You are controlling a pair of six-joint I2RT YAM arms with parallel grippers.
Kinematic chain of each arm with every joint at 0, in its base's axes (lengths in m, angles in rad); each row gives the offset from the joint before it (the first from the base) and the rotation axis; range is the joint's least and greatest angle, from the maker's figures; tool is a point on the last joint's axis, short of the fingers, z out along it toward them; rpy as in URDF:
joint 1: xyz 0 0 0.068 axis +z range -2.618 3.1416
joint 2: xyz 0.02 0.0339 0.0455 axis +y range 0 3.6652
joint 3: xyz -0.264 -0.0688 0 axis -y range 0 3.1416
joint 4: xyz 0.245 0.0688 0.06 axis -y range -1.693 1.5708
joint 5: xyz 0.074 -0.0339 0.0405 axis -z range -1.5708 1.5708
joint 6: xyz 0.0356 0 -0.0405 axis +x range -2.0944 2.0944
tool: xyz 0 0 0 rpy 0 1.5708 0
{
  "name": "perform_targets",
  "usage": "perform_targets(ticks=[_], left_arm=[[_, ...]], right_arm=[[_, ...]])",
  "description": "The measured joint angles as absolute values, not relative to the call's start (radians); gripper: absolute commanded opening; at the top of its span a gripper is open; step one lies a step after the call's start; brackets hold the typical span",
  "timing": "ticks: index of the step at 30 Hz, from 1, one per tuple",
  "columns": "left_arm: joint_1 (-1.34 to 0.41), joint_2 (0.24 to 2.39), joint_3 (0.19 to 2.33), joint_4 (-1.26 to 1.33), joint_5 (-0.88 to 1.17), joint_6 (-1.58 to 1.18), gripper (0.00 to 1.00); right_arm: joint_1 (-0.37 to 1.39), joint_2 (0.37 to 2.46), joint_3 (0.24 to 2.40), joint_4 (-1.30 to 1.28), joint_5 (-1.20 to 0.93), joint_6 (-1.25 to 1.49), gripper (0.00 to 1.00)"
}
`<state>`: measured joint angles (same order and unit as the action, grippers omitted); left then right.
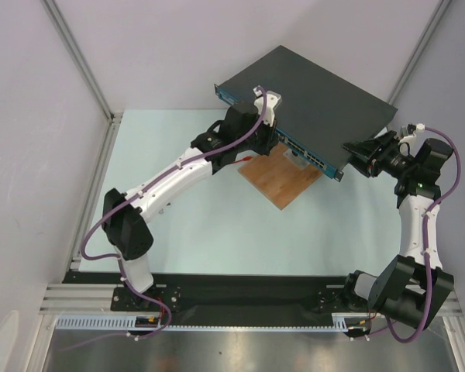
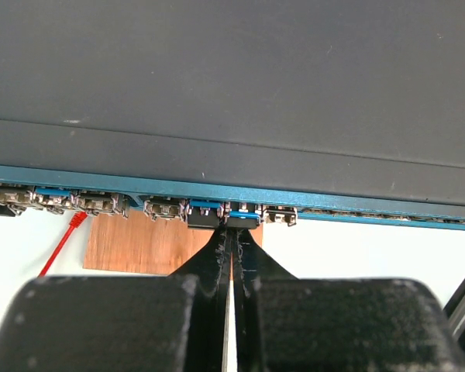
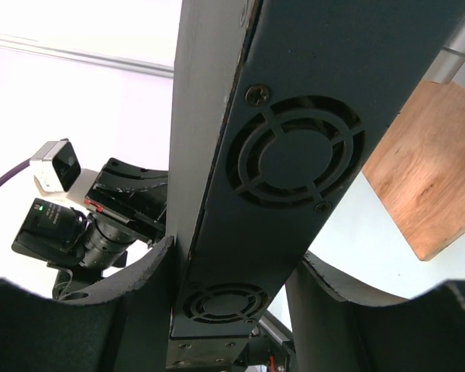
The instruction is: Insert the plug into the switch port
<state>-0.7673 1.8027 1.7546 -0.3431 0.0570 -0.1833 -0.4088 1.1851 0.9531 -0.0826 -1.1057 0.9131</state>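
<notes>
The switch is a flat dark grey box with a blue front strip of ports, held askew above the back of the table. My left gripper is at that strip. In the left wrist view its fingers are shut to a thin slit, tips against two dark ports under the strip. A red cable ends in a red plug loose below the port row further left, apart from my fingers. My right gripper is shut on the switch's vented right end.
A brown wooden board lies under the switch's front edge; it also shows in the left wrist view and the right wrist view. Aluminium frame posts and white walls close in the pale table.
</notes>
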Motion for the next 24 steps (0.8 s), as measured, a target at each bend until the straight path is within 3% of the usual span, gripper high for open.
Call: perform_targets(ticks=[9,14,18,21,24], left_arm=[[-0.767,1.813,1.781,-0.372,0.059,-0.159,0.01],[-0.766,1.787,1.732,-0.336,0.077,-0.113,0.17],[-0.759,1.671,1.591,-0.265,0.11,-0.067,0.4],[-0.744,1.533,1.485,-0.281,0.15,-0.032,0.52],[-0.711,1.385,1.407,-0.331,0.209,0.021,0.65]], right_arm=[[-0.409,1.183,0.953,-0.087,-1.104,0.908,0.0],[-0.409,1.184,0.959,-0.1,-1.107,0.898,0.0],[-0.41,1.187,0.968,-0.115,-1.109,0.89,0.0],[-0.411,1.191,0.973,-0.125,-1.114,0.883,0.14],[-0.414,1.197,0.981,-0.139,-1.123,0.872,0.46]])
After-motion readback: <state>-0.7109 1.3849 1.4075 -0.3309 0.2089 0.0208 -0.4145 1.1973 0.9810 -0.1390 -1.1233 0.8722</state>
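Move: The shut left fingertips are already at the plug in the switch port, its middle only about 1 cm ahead and 1 cm to the right. Counted from the left hand, the red cable's plug sits in the same switch face some 6 cm ahead and 9 cm left; the switch's near right corner is about 10 cm back and 17 cm right, all roughly level, with the wooden board some 24 cm below and 4 cm right. From the right hand the plug lies roughly 20 cm left and 5 cm ahead. The shut left fingertips go on bearing against the plug at the port for a moment, hardly moving, then come free and draw off left and back from the switch face with gathering speed, about 8 cm left and 7 cm back, rising some 4 cm late on. As they leave, the fingers open to a bit over half and the wrist tips up and turns clockwise, each by some 10 degrees, while the right hand stays put and keeps its grip on the switch's right end. ##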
